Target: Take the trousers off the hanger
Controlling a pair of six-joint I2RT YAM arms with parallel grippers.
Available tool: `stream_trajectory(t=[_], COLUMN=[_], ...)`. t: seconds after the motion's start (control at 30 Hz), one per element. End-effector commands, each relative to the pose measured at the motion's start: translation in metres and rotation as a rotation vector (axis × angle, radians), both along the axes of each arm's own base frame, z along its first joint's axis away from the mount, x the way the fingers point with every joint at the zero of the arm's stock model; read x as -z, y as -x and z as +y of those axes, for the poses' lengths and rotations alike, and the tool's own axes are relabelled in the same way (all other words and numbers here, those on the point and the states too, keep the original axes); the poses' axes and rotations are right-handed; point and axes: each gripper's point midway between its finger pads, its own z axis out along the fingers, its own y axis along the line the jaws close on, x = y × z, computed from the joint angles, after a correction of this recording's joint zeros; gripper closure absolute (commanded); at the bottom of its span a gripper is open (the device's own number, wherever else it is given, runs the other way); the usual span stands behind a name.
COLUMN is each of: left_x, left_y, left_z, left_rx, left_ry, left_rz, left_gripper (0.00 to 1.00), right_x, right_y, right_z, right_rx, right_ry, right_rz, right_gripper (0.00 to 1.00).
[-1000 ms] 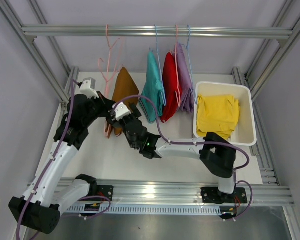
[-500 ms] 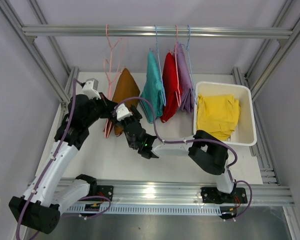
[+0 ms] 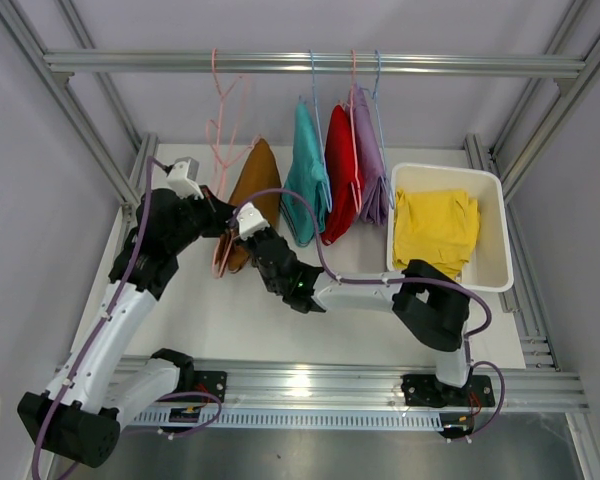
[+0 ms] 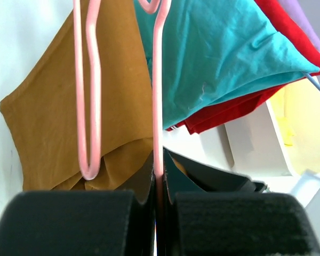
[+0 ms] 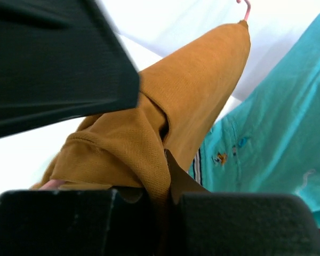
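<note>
The brown trousers (image 3: 258, 185) hang on a pink hanger (image 3: 218, 130) at the left of the rail. My left gripper (image 3: 218, 218) is shut on the hanger's wire (image 4: 158, 106), which runs straight between its jaws (image 4: 158, 173). My right gripper (image 3: 242, 238) is shut on a fold of the brown trousers (image 5: 192, 106), with the cloth pinched between its jaws (image 5: 165, 178). Teal (image 3: 305, 180), red (image 3: 340, 170) and lavender trousers (image 3: 370, 160) hang on other hangers to the right. The yellow trousers (image 3: 435, 230) lie in a white bin (image 3: 445, 170).
An aluminium rail (image 3: 460, 64) crosses the back and carries the hangers. Frame posts stand at both sides. The teal trousers (image 5: 277, 122) hang close beside my right gripper. My left gripper's black body (image 5: 53, 58) fills the upper left of the right wrist view.
My right gripper was open beside the brown trousers and has shut on a fold of them. The left gripper kept its hold on the hanger and shifted slightly to the right.
</note>
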Motion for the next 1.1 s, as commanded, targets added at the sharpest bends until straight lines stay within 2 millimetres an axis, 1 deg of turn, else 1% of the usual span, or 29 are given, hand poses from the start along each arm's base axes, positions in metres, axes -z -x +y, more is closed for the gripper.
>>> stream_trajectory(t=[0.0, 0.07, 0.1, 0.17, 0.2, 0.33, 0.5, 0.63, 0.67, 0.7, 0.73, 0.77, 0.83, 0.87, 1.0, 1.03, 1.07], left_x=[-0.049, -0.051, -0.049, -0.049, -0.05, -0.05, -0.05, -0.05, -0.05, -0.047, -0.047, -0.045, -0.043, -0.044, -0.043, -0.042, -0.042], left_y=[0.004, 0.004, 0.004, 0.004, 0.004, 0.005, 0.004, 0.004, 0.004, 0.003, 0.003, 0.003, 0.001, 0.001, 0.0, 0.0, 0.0], left_z=[-0.006, -0.006, -0.006, -0.006, -0.006, -0.005, -0.004, -0.005, -0.005, -0.005, -0.005, -0.006, -0.006, -0.006, -0.004, -0.005, -0.005], left_rx=[0.04, 0.04, 0.04, 0.04, 0.04, 0.036, 0.029, 0.034, 0.033, 0.033, 0.035, 0.036, 0.037, 0.036, 0.028, 0.029, 0.031], left_ry=[0.057, 0.057, 0.056, 0.057, 0.057, 0.056, 0.052, 0.052, 0.052, 0.051, 0.05, 0.051, 0.05, 0.049, 0.041, 0.041, 0.041], left_rz=[-0.135, -0.14, -0.136, -0.135, -0.137, -0.139, -0.141, -0.139, -0.134, -0.128, -0.126, -0.12, -0.11, -0.112, -0.108, -0.106, -0.106], left_gripper=[0.99, 1.0, 1.0, 1.0, 1.0, 1.0, 1.0, 1.0, 1.0, 1.0, 1.0, 0.99, 1.0, 0.99, 1.0, 1.0, 1.0], right_x=[-0.042, -0.049, -0.064, -0.076, -0.089, -0.114, -0.136, -0.157, -0.166, -0.171, -0.18, -0.188, -0.202, -0.213, -0.247, -0.256, -0.264], right_y=[-0.007, -0.004, -0.001, 0.003, 0.006, 0.01, 0.014, 0.026, 0.032, 0.035, 0.039, 0.045, 0.049, 0.055, 0.067, 0.069, 0.072], right_z=[-0.029, -0.032, -0.037, -0.041, -0.045, -0.051, -0.055, -0.057, -0.058, -0.058, -0.059, -0.063, -0.07, -0.071, -0.089, -0.098, -0.102], right_rx=[0.041, 0.035, 0.031, 0.02, 0.018, 0.009, 0.014, 0.006, 0.002, 0.0, 0.0, 0.006, 0.031, 0.03, 0.053, 0.062, 0.064], right_ry=[-0.09, -0.089, -0.115, -0.127, -0.148, -0.167, -0.161, -0.162, -0.166, -0.163, -0.153, -0.153, -0.14, -0.142, -0.148, -0.154, -0.156], right_rz=[0.014, 0.017, 0.008, 0.002, -0.01, -0.042, -0.075, -0.11, -0.12, -0.129, -0.146, -0.151, -0.164, -0.169, -0.197, -0.202, -0.209], right_gripper=[1.0, 1.0, 1.0, 1.0, 1.0, 1.0, 1.0, 1.0, 1.0, 1.0, 1.0, 1.0, 1.0, 1.0, 1.0, 1.0, 1.0])
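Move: The right gripper already pinches the near part of the brown trousers, whose middle lies about 7 cm ahead and 2 cm to its right, roughly level. The pink hanger's wire, pinched by the left gripper, is some 3 cm left of and 6 cm above the right one, neither farther out nor nearer. The turquoise trousers hang about 14 cm ahead and 14 cm right. From the left gripper, the brown trousers lie 5 cm ahead, 4 cm right and 7 cm below. Keep the right gripper shut on the brown trousers and haul them upward, about 14 cm in all. Ease to the right with the first half of the lift, away from the wire in the left fingers, then draw back some 5 cm as the climb quickens. Hold the left gripper practically still, clamped on the pink hanger, as the anchor. ##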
